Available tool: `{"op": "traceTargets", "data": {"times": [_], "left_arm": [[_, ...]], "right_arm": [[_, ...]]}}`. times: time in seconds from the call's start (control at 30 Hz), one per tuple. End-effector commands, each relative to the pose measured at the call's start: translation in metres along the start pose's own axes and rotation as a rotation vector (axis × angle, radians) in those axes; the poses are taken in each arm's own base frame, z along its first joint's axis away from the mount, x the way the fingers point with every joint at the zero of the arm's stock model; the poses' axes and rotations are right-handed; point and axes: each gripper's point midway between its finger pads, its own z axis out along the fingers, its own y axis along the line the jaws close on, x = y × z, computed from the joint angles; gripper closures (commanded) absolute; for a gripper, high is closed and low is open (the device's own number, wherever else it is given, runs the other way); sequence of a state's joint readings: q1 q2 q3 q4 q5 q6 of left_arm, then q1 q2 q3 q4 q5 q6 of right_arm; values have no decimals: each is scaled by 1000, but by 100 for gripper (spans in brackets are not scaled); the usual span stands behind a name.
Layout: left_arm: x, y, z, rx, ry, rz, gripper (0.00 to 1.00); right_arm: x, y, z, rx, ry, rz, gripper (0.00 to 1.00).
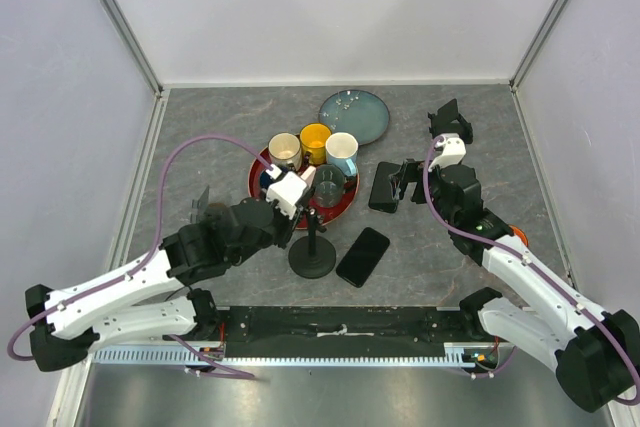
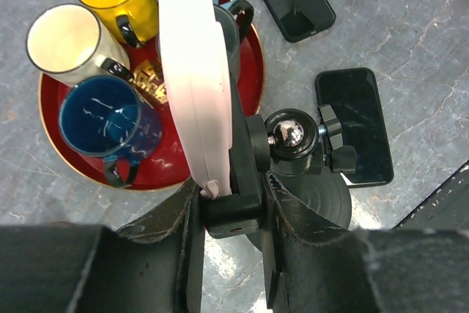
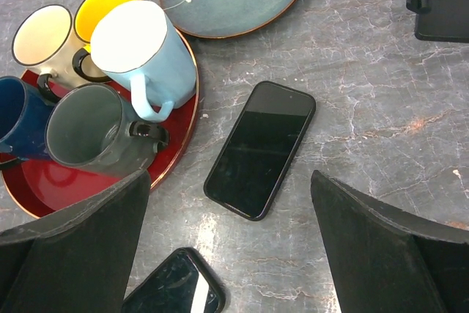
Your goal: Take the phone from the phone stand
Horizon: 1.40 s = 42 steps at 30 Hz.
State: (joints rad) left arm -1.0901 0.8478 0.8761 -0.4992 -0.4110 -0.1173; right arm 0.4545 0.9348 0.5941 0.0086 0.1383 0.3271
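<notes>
The phone (image 2: 192,71), in a white case, stands edge-on in the clamp of the black phone stand (image 2: 293,133), whose round base (image 1: 311,257) rests on the table in front of the tray. My left gripper (image 2: 231,210) is shut on the stand's black clamp block, just under the phone's lower end. In the top view it sits at the stand's head (image 1: 287,197), beside the white phone (image 1: 290,187). My right gripper (image 3: 229,181) hangs open above a black phone (image 3: 260,148) lying flat on the table, touching nothing.
A red tray (image 2: 168,159) with several mugs sits behind the stand. A blue plate (image 1: 354,115) lies at the back. A second black phone (image 1: 363,256) lies right of the stand base. Another black stand (image 1: 450,122) is at the back right.
</notes>
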Motion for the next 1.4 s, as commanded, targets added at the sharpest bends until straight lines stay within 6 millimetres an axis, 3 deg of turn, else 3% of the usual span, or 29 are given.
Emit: {"op": "traceTargets", "data": {"times": [0.0,0.23,0.6,1.0,1.23,1.37], "left_arm": [[-53,-11,-8,37,-219,-185,98],[-29,-9,6,-34,-213,-183,98],[-18,-7,14,-108,-260,-132,98],[-6,-24,19,-30,-252,-67,98],[4,-27,18,-10,-235,-26,87],[7,-24,16,-12,-228,-13,71]], "right_arm": [[-22,5,-1,1,-48,-7,2],[-20,4,2,3,-37,-12,2],[-18,6,2,-8,-32,-20,2],[-22,32,-4,-167,-69,-45,2],[-22,55,-11,-310,-86,-69,2],[-18,66,-13,-386,-72,-88,2]]}}
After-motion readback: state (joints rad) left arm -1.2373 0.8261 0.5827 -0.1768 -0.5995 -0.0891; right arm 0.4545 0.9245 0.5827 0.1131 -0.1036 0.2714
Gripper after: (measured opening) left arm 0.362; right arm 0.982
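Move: The left hand still grips the phone stand with the pink phone in it. The bare table spot it is taken to lies about 20 cm below and 4 cm right, level ahead-wise; the tray's middle is some 22 cm ahead, straight on, and the near black phone 16 cm right, 1 cm ahead. From the right hand the pink phone is roughly 18 cm left, 7 cm back and 6 cm higher; the far black phone lies 9 cm ahead, 2 cm left. The stand's round base comes down onto the table between the tray and the near black phone as the left hand, keeping its pinch, sinks quickly about 5 cm, then only eases a centimetre right while its fingers tip slightly up. Late on, the open, empty right hand swings some 4 cm left towards the pink phone, rising about 2 cm and turning just over 10 degrees counter-clockwise. ##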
